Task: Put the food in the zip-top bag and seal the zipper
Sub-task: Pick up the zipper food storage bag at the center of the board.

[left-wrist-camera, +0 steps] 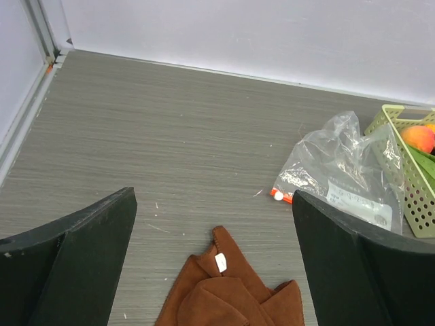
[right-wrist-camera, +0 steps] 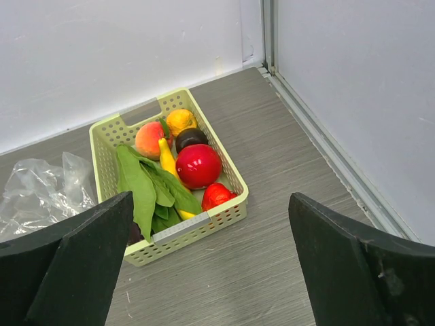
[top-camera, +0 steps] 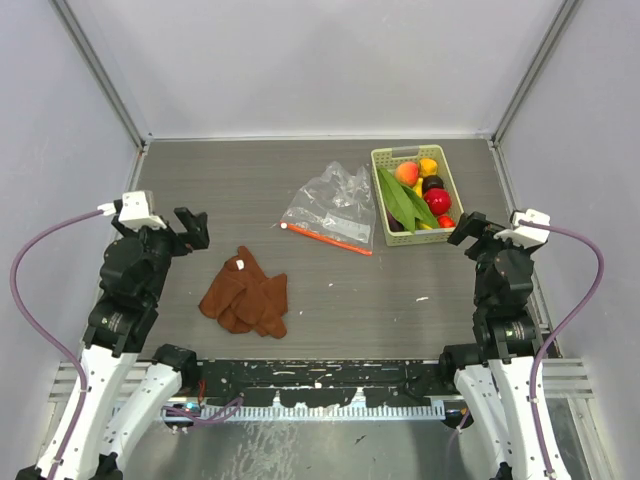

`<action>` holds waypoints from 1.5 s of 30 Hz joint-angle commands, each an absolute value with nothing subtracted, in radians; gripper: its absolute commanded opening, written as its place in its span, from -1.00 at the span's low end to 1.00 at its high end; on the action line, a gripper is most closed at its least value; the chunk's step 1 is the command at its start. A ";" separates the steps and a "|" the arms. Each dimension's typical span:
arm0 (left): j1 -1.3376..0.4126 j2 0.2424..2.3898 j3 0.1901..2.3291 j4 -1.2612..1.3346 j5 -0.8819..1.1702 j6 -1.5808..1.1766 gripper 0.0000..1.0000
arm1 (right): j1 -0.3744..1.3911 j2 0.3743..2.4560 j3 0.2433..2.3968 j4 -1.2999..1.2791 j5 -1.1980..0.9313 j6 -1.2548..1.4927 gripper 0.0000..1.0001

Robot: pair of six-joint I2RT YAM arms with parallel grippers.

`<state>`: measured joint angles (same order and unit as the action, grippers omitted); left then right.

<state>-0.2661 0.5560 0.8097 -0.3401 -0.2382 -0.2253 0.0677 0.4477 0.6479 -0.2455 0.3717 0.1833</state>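
The clear zip-top bag (top-camera: 332, 208) lies flat mid-table, its orange-red zipper (top-camera: 328, 238) along the near edge with the white tab at the left (left-wrist-camera: 277, 195). The food sits in a pale green basket (top-camera: 376, 200) right of the bag: peach (right-wrist-camera: 148, 139), red apple (right-wrist-camera: 198, 166), banana (right-wrist-camera: 165, 157), dark purple piece (right-wrist-camera: 190, 136), orange-yellow piece (right-wrist-camera: 181, 121), green leaves (right-wrist-camera: 143, 187). My left gripper (top-camera: 190, 228) is open and empty, left of the bag, above the table. My right gripper (top-camera: 468, 230) is open and empty, just near of the basket.
A rust-brown cloth (top-camera: 245, 293) lies crumpled in front of the left gripper, also in the left wrist view (left-wrist-camera: 224, 292). A small red piece (right-wrist-camera: 216, 195) lies in the basket's near corner. Walls close the table at back and both sides.
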 commanded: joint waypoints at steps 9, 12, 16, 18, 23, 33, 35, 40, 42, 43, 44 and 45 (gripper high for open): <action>-0.259 0.657 0.907 -0.326 -0.116 -0.321 0.96 | 0.063 0.416 0.662 -0.189 0.368 0.197 1.00; -0.261 0.706 0.940 -0.354 -0.085 -0.356 0.96 | 0.064 0.405 0.664 -0.204 0.366 0.199 1.00; -0.262 0.782 0.969 -0.369 -0.033 -0.422 0.96 | 0.064 0.404 0.683 -0.227 0.367 0.206 1.00; -0.262 0.820 0.968 -0.359 -0.004 -0.472 0.96 | 0.063 0.403 0.689 -0.231 0.368 0.207 1.00; -0.267 0.934 0.942 -0.283 0.074 -0.585 0.96 | 0.063 0.379 0.689 -0.239 0.343 0.207 1.00; -0.282 1.252 0.969 -0.170 0.206 -0.692 0.99 | 0.063 0.349 0.662 -0.233 0.299 0.216 1.00; -0.282 1.334 0.990 -0.169 0.215 -0.693 0.99 | 0.064 0.349 0.659 -0.232 0.297 0.224 1.00; -0.287 1.516 1.092 -0.189 0.252 -0.646 0.90 | 0.064 0.353 0.663 -0.236 0.285 0.224 1.00; -0.289 1.588 1.146 -0.200 0.267 -0.608 0.89 | 0.064 0.350 0.662 -0.236 0.285 0.224 1.00; -0.288 1.634 1.172 -0.200 0.278 -0.593 0.89 | 0.064 0.349 0.662 -0.237 0.285 0.224 1.00; -0.289 1.670 1.197 -0.205 0.286 -0.575 0.89 | 0.064 0.350 0.661 -0.237 0.282 0.224 1.00; -0.289 1.705 1.228 -0.215 0.292 -0.559 0.88 | 0.064 0.350 0.662 -0.237 0.279 0.224 1.00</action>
<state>-0.2832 1.6138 1.1061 -0.2440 0.2306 -0.6369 0.0677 0.3550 0.6479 -0.2710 0.2928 0.2165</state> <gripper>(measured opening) 0.946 0.998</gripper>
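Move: The zip bag lies ahead and far to the right of the left hand: its middle about 18 cm ahead, 31 right and 30 below, the near left end of its orange zipper some 14 ahead and 16 right. The brown cloth is roughly 6 cm back and 9 right of that hand; the food basket stands some 22 cm right of the bag's middle and 4 farther out. From the right hand, the bag's middle is about 19 cm ahead, 25 left and 28 below. Down, to the right and forward, the left hand swings towards the left end of the orange zipper, going sideways first, then sinking fast, about 19 cm down in all with 14 right and 12 forward. Its fingers stay wide open while the wrist tips down some 45 degrees, turns a little clockwise and rolls its left side lower. The right hand drifts a couple of centimetres up, back and left, open. ##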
